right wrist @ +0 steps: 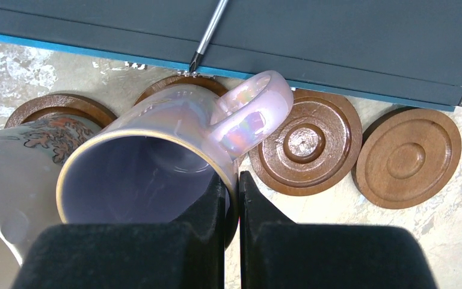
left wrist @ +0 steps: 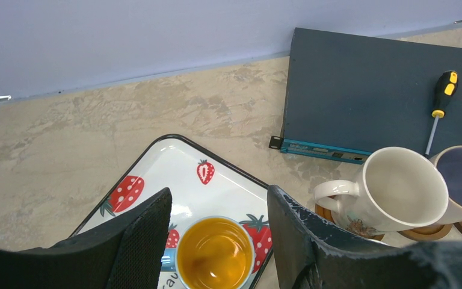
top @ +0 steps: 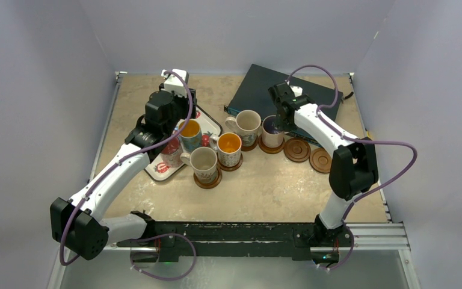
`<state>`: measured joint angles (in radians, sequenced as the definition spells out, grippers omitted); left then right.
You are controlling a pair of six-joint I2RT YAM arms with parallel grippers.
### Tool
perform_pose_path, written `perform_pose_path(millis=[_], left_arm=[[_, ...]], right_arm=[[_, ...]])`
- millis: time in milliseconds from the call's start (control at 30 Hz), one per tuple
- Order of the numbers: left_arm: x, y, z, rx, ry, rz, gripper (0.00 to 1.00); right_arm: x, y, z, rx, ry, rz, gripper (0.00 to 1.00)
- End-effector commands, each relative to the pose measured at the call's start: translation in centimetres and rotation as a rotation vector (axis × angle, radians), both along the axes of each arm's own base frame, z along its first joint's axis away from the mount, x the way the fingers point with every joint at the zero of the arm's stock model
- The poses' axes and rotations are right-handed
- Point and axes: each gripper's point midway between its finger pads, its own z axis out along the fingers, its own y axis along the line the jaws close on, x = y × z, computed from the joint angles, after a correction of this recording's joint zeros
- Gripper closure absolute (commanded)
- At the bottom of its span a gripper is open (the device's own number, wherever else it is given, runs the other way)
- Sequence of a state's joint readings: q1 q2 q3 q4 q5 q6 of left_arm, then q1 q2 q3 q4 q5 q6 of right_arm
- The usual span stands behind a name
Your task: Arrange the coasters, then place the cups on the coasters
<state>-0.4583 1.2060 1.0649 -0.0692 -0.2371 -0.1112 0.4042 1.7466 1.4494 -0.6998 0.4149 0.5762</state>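
My right gripper [right wrist: 231, 191] is shut on the rim of the pink cup [right wrist: 174, 135], one finger inside it and one outside. That cup is over a coaster [right wrist: 180, 81], beside the cream cup [top: 248, 124] on its own coaster [right wrist: 60, 105]. Two bare coasters [right wrist: 305, 142] [right wrist: 406, 158] lie to its right. My left gripper [left wrist: 216, 211] is open above the blue cup with an orange inside [left wrist: 215, 253], which stands on the tray. Two more cups [top: 204, 161] [top: 229, 146] stand on coasters in the middle, and a red-patterned cup [top: 169, 154] is on the tray.
The white strawberry-print tray [left wrist: 174, 162] lies at the left of the table. A dark flat box [left wrist: 385, 90] with a yellow-handled screwdriver [left wrist: 439, 108] on it lies at the back, close behind the coasters. Grey walls enclose the table.
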Motion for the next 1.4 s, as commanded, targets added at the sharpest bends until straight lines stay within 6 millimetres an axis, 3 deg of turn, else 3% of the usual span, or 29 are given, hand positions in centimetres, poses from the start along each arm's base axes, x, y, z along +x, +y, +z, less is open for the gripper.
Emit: perform_pose_path(millis=[0, 700, 1200, 1367], left_arm=[[-0.2, 0.2, 1.8, -0.013, -0.057, 0.003, 0.44], [-0.2, 0.1, 1.7, -0.012, -0.057, -0.001, 0.44], [0.0, 0.2, 1.6, -0.004, -0.053, 0.005, 0.44], [-0.1, 0.3, 1.6, -0.005, -0.055, 0.007, 0.44]], right_arm=[[1.7, 0.6, 1.6, 0.028, -0.076, 0.018, 1.00], [0.8, 0.2, 0.7, 0.019, -0.048, 0.023, 1.00], [1.1, 0.6, 0.8, 0.029, -0.050, 0.029, 0.57], [1.1, 0.6, 1.3, 0.035, -0.057, 0.029, 0.51]])
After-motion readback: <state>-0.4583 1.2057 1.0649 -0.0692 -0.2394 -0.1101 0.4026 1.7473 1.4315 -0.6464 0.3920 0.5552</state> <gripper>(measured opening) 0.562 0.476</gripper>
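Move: The right hand grips the purple-lined cup by its right-hand rim. The cup's middle is about 4 cm left, 1 cm ahead and 4 cm below, with its coaster directly under it, some 9 cm below the hand. The white mug stands roughly 13 cm left and 2 cm ahead; the nearest bare coaster is about 5 cm right and 2 cm back, the next some 14 cm right and 6 cm back. From the idle left hand the cup lies about 28 cm right, 3 cm ahead and 20 cm below. Downward by only about half a centimetre, the right hand eases the held cup onto the coaster beneath it and stays there briefly, rim still pinched. Then the fingers spread to about half open, one inside the cup and one outside, letting go of the wall while the hand creeps roughly 1 cm forward and barely rises. ##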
